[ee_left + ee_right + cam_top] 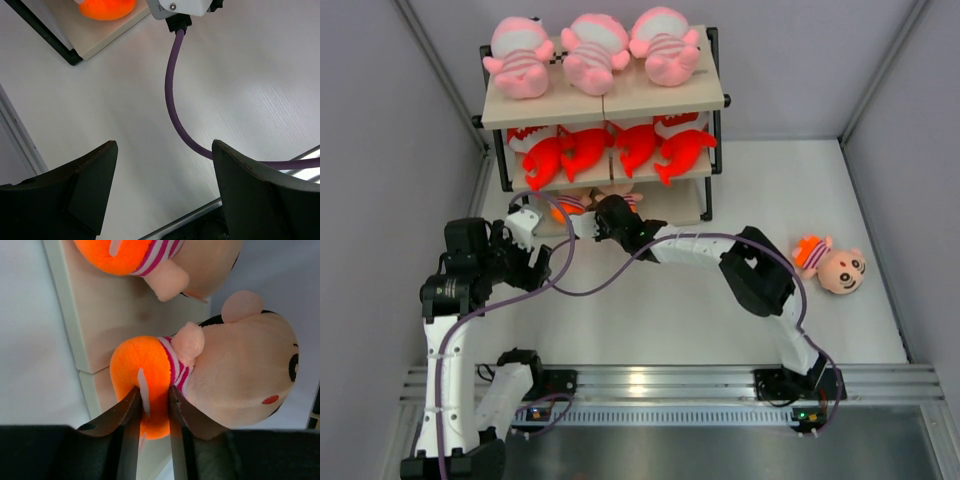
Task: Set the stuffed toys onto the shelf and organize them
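The shelf (620,100) stands at the back, with three pink striped babies (595,50) on its top board and red-orange sharks (665,150) on the middle one. Two boy dolls lie on the bottom board (100,315). My right gripper (154,400) reaches to that board's front edge, jaws pinching the orange shorts of the nearer boy doll (240,370); the other doll (165,260) lies beside it. A third boy doll (832,264) lies on the table at the right. My left gripper (165,170) hangs open and empty over the table, near the shelf's left foot.
A purple cable (172,100) loops from the right wrist across the table between the arms. Grey walls close in both sides. A metal rail (660,380) runs along the near edge. The shelf's black corner post (50,37) stands close to the left gripper.
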Controlling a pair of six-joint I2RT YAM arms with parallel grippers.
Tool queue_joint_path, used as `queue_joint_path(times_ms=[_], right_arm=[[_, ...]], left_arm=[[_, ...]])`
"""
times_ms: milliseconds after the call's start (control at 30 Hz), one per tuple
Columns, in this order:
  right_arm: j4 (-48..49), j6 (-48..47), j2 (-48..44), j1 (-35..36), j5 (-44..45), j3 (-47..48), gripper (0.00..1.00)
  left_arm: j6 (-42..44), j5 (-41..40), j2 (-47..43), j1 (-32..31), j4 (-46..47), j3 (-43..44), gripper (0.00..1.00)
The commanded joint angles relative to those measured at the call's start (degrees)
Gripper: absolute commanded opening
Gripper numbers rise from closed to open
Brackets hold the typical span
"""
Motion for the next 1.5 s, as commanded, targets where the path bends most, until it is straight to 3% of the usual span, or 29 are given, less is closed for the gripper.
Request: queue_joint_path(times_ms=[0, 400, 633, 767, 900, 1033, 1233, 1467], right_arm=[[9.5, -1.8, 2.1, -0.9, 3.5, 1.3, 0.28], [12.5, 0.0, -1.4, -1.0, 2.6, -3.7, 0.62], [16.1, 3.8, -9.6, 2.4, 5.6, -13.3, 0.68], [9.7, 19.5, -17.3, 6.4, 11.6, -17.2, 0.73], [-6.9, 39.2, -24.9, 8.5, 18.9, -19.1, 0.81], [-14.6, 51.1, -30.8, 7.8, 24.5, -28.5, 0.82], [-23.5, 68.6, -38.9, -0.6, 24.6, -36.9, 0.81], [-22.1, 82.5, -47.6, -21.9, 23.8, -41.7, 0.81]], left_arm=[[0.3, 0.9, -0.7, 0.2, 1.9, 0.8, 0.82], [0.5, 1.6, -0.9, 0.1, 1.9, 0.3, 0.82], [0.4, 1.8, -1.1, 0.1, 1.9, -0.1, 0.82], [0.3, 2.0, -1.4, 0.2, 1.9, -0.2, 0.82], [0.5, 2.1, -1.7, 0.2, 1.9, -0.4, 0.82], [0.4, 2.0, -2.0, 0.1, 1.9, -0.3, 0.82], [0.5, 0.9, -2.9, 0.1, 1.9, -0.4, 0.82], [0.9, 0.3, -3.3, -0.5, 1.9, -0.9, 0.82]])
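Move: The right hand is at the lower shelf, its barely opened fingers still at the orange trousers of a Shin-chan doll, whose middle lies some 5 cm ahead and 1 cm below. Another doll lies about 11 cm to its left and 4 cm ahead on the same board; a third lies on the table, roughly 50 cm right, 17 cm back and 8 cm lower. From the left hand, the shelved doll is about 20 cm ahead, 15 cm right and 12 cm below. Opening wide, the right hand frees the doll, backs out some 12 cm, then swings about 30 cm right. ##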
